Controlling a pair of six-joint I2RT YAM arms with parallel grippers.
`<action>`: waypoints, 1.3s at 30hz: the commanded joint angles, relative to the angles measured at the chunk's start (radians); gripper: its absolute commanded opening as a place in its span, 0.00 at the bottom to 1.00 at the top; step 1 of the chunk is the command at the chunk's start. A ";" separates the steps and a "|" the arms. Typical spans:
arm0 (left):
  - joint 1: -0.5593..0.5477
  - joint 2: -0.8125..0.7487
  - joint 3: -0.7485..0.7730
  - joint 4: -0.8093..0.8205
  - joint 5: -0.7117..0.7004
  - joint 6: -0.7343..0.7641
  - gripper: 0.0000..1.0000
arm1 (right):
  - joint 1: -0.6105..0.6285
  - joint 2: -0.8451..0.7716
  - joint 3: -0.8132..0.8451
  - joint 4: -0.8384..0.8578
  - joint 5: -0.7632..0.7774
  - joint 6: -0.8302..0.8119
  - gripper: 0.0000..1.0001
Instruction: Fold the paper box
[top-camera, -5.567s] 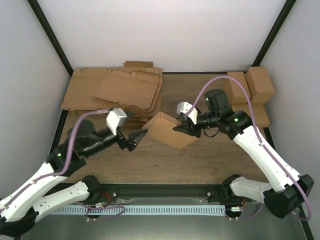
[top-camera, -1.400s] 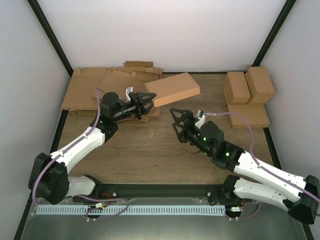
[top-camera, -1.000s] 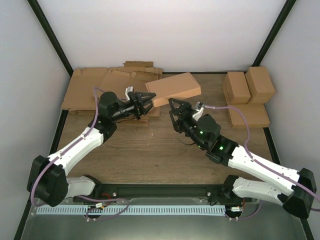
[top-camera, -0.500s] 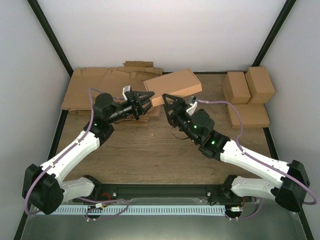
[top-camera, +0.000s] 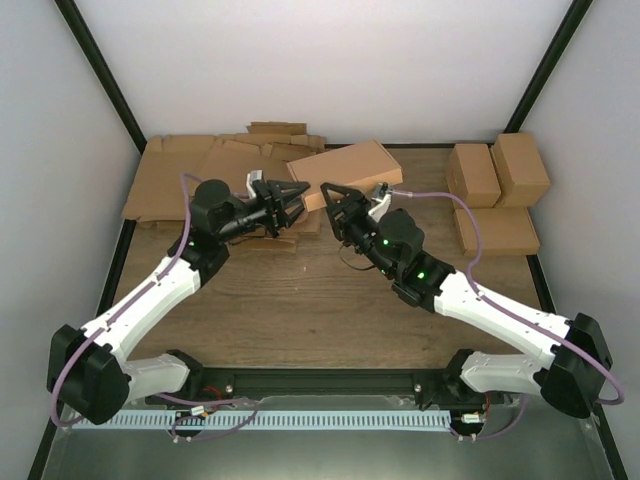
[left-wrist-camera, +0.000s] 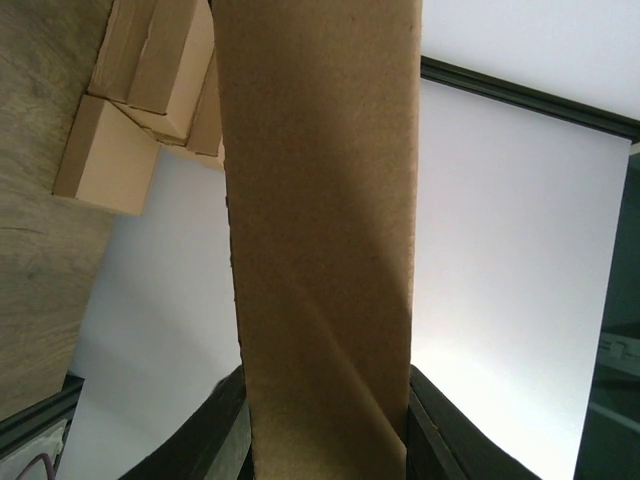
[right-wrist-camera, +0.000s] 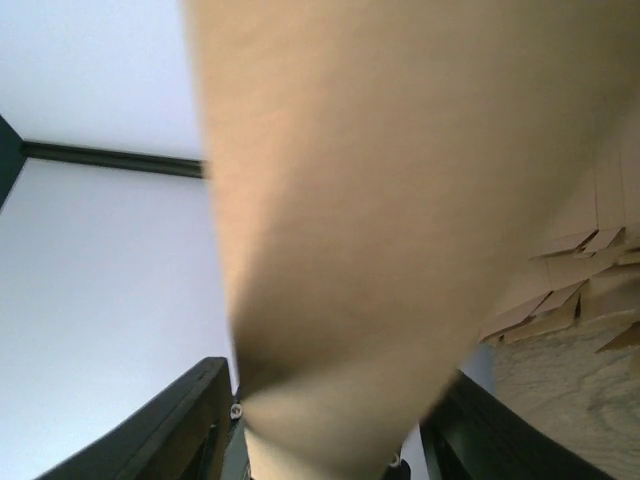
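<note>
The paper box (top-camera: 352, 170) is a folded brown rectangular box held up in the air above the back of the table. My left gripper (top-camera: 299, 197) is shut on its left end. In the left wrist view the box (left-wrist-camera: 320, 200) fills the space between both dark fingers (left-wrist-camera: 215, 435). My right gripper (top-camera: 338, 198) reaches up at the box's near long side, close beside the left one. In the right wrist view the blurred box (right-wrist-camera: 400, 200) sits between the spread fingers (right-wrist-camera: 190, 425), with a thin gap at the left finger, so this gripper is open around it.
A pile of flat cardboard sheets (top-camera: 195, 180) lies at the back left, under and behind the left gripper. Three finished boxes (top-camera: 497, 175) stand at the back right. Black frame posts (top-camera: 100, 75) rise at both back corners. White walls close the sides.
My right arm has swung up and left from mid-table to the box, its jaws narrowing around it. The left gripper keeps holding the box, which has shifted only slightly.
</note>
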 joint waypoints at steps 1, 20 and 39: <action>-0.003 0.014 0.045 -0.024 0.033 0.018 0.30 | -0.004 0.006 0.038 0.000 -0.007 -0.002 0.49; -0.003 0.032 0.046 -0.214 0.037 0.145 0.58 | -0.030 -0.089 -0.171 0.092 0.102 -0.014 0.21; 0.019 -0.048 0.045 -0.435 -0.032 0.341 0.95 | -0.518 -0.567 -0.687 0.051 -0.239 -0.052 0.19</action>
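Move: The box, its left end still gripped by the left hand, has its middle about 6 cm ahead and 4 cm right of the right hand, roughly level, and some 5 cm ahead and 9 cm right of the left. From the right hand, the low finished box lies about 34 cm right, 8 ahead and 30 below, two standing boxes roughly 10 cm beyond it; the flat sheets lie some 23 cm left, 20 ahead, 33 below. As the left hand opens, the right pinches the box and carries it 16 cm right and 13 down. ##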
